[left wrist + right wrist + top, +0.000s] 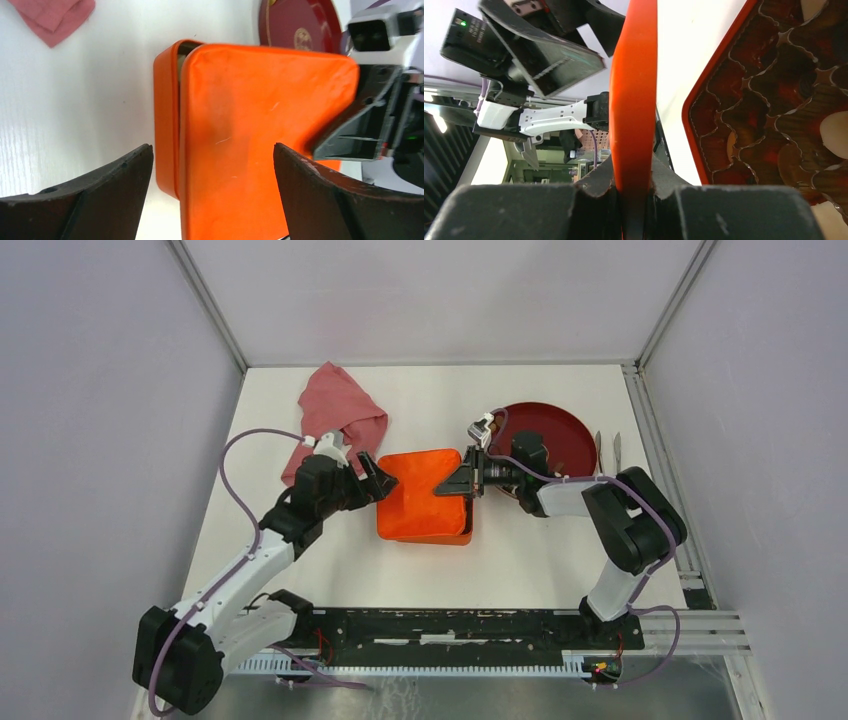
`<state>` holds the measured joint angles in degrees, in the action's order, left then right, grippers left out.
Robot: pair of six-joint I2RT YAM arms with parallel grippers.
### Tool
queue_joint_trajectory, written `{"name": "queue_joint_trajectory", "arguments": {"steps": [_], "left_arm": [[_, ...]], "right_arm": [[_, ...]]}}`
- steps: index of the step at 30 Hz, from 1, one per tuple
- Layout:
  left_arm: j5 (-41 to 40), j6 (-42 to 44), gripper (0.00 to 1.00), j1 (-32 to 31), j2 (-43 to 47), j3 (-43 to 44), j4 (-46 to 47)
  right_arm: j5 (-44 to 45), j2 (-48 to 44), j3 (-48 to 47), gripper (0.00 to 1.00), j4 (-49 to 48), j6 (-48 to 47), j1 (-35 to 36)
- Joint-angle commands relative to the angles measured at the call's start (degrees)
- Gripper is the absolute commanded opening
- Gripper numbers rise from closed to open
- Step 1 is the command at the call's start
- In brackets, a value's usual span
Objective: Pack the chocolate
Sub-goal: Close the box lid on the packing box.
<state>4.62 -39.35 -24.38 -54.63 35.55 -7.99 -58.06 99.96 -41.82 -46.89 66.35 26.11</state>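
The orange box's lid [425,495] hangs over the box, and my right gripper [465,480] is shut on the lid's right edge [634,100]. The right wrist view shows both pads [599,180] pressed on that edge. Beside it the open box [719,65] shows its gridded cups, which hold chocolate: dark brown pieces [749,117] and a cream-white one [835,127]. My left gripper [212,150] is open, its jaws wide on either side of the lid's left part [260,125] without touching it. The box base [166,115] shows under the lid.
A dark red round plate [548,435] lies behind my right gripper. A pink cloth [335,415] is crumpled at the back left. Two thin metal tools [608,448] lie right of the plate. The table's back and side walls stand close.
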Motion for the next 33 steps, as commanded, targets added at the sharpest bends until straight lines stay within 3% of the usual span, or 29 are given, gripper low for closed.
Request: {"name": "queue_joint_trajectory", "arguments": {"steps": [1,10,14,22,26,33], "left_arm": [[0.0,-1.1,0.92,0.2,-2.3,-3.0,5.5],[-0.4,-0.1,0.83,0.2,-7.3,-2.7,5.7],[0.7,0.2,0.73,0.2,-9.1,-2.5,6.4],[2.3,1.2,0.71,0.2,-13.1,-1.6,7.7],[4.0,2.0,0.59,0.2,-15.7,-0.1,7.8],[5.9,2.4,0.57,0.2,-18.7,1.4,9.8]], "right_arm": [[3.6,-0.4,-0.9,0.00,-0.3,-2.2,0.1],[8.2,-1.6,-0.2,0.00,8.2,-8.9,-0.4],[9.0,-2.2,0.7,0.00,9.1,-8.8,-1.4],[9.8,-3.1,2.4,0.00,8.8,-8.0,-2.6],[9.8,-2.4,3.5,0.03,6.4,-5.7,-2.7],[8.8,-1.8,3.4,0.04,2.3,-2.5,-2.8]]}}
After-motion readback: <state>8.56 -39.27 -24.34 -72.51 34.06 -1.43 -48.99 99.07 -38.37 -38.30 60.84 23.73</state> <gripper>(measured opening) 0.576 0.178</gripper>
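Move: Just right of the left hand is the lid, its middle level with the hand, about 6 cm to the right and 4 cm below; the pink cloth lies some 18 cm ahead, 10 cm left and 14 cm down. The right hand still grips the lid; the packing box's middle is level with that hand, about 3 cm to its left and 10 cm below, the red plate some 12 cm ahead, 20 cm right and 14 cm down. Lowering the lid onto the packing box, the right hand keeps its pinch and sinks about 4.5 cm, easing forward and to the right while its leftward fingers dip and swing clockwise some 10 degrees. The left hand drops about 8 cm to the lid's left edge, edging right at the end, tipping down and closing its wide-open fingers partway across that edge. ##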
